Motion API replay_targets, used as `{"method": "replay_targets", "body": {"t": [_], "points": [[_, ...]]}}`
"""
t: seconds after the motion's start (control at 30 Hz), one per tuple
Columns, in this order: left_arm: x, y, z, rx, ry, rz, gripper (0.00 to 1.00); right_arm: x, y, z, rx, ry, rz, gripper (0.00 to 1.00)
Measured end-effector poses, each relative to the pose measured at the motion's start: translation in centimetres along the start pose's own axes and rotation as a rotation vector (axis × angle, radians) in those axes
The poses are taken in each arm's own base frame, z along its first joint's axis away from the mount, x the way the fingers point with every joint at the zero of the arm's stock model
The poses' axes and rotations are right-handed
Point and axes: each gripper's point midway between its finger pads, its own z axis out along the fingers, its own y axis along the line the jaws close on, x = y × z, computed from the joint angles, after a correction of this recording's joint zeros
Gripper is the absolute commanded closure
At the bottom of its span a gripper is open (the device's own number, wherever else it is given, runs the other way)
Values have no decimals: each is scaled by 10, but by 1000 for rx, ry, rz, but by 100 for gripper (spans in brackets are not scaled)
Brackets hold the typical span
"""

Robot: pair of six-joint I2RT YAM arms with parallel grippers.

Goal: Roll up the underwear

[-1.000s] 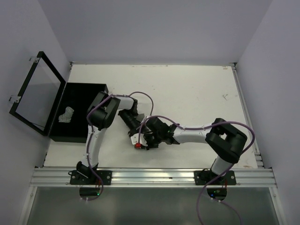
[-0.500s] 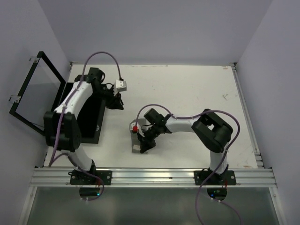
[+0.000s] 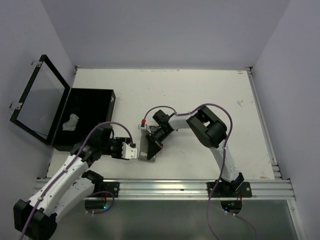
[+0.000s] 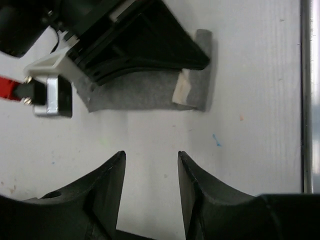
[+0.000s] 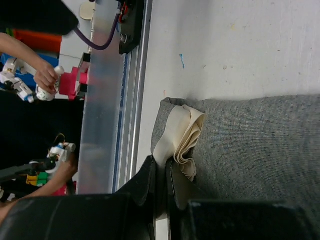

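Observation:
A heather grey underwear [image 3: 145, 155] lies flat on the white table near the front edge, with a cream folded part [image 5: 182, 134] at one end. My right gripper [image 5: 162, 169] is shut on that cream fold, its black fingers lying over the cloth [image 4: 150, 92]. My left gripper [image 4: 151, 156] is open and empty. It hovers over bare table just short of the underwear, to its left in the top view [image 3: 133, 151]. A small whitish cloth [image 3: 70, 122] lies inside the black box [image 3: 102, 97].
The black box stands at the left edge with its hinged lid [image 3: 37, 102] raised. A metal rail [image 3: 165, 187] runs along the near table edge, close to the underwear. White walls enclose the table on three sides.
My left arm has swung from the box at the far left down to the near left, and its jaws have opened wider. My right gripper has stayed on the underwear, shifting slightly.

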Motion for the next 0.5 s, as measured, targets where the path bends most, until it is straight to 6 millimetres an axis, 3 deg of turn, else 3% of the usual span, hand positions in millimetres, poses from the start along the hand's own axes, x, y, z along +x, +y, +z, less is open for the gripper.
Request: {"method": "replay_targets", "body": {"t": [0.1,0.3,0.5], "points": [[-5,-27,16,60,-5,82,50,-1,0,0,-9,1,40,100],[-14,-47,51,144,7,136,53,-3,1,-1,-26,-7,68,100],[-8,-78,83,217,57,168,51,-3,1,-1,-33,-13,71,100]]}}
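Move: About 10 cm to the left hand's right, 2 cm nearer the base and roughly 10 cm below it lies the near end of the folded underwear, with its cream waistband. The body of the underwear stretches from there outwards, its middle some 9 cm right and 4 cm ahead of the left hand. The metal rail runs about 13 cm straight back from that hand. The right hand already has the waistband end between its fingertips. Swooping down about 8 cm, the half-open left hand also travels some 6 cm to the right and 5 cm back, closing in on the near end of the underwear beside the right gripper. Its wrist swivels about 15 degrees clockwise, and the fingers stay half open. The right hand stays in place, still pinching the waistband. ##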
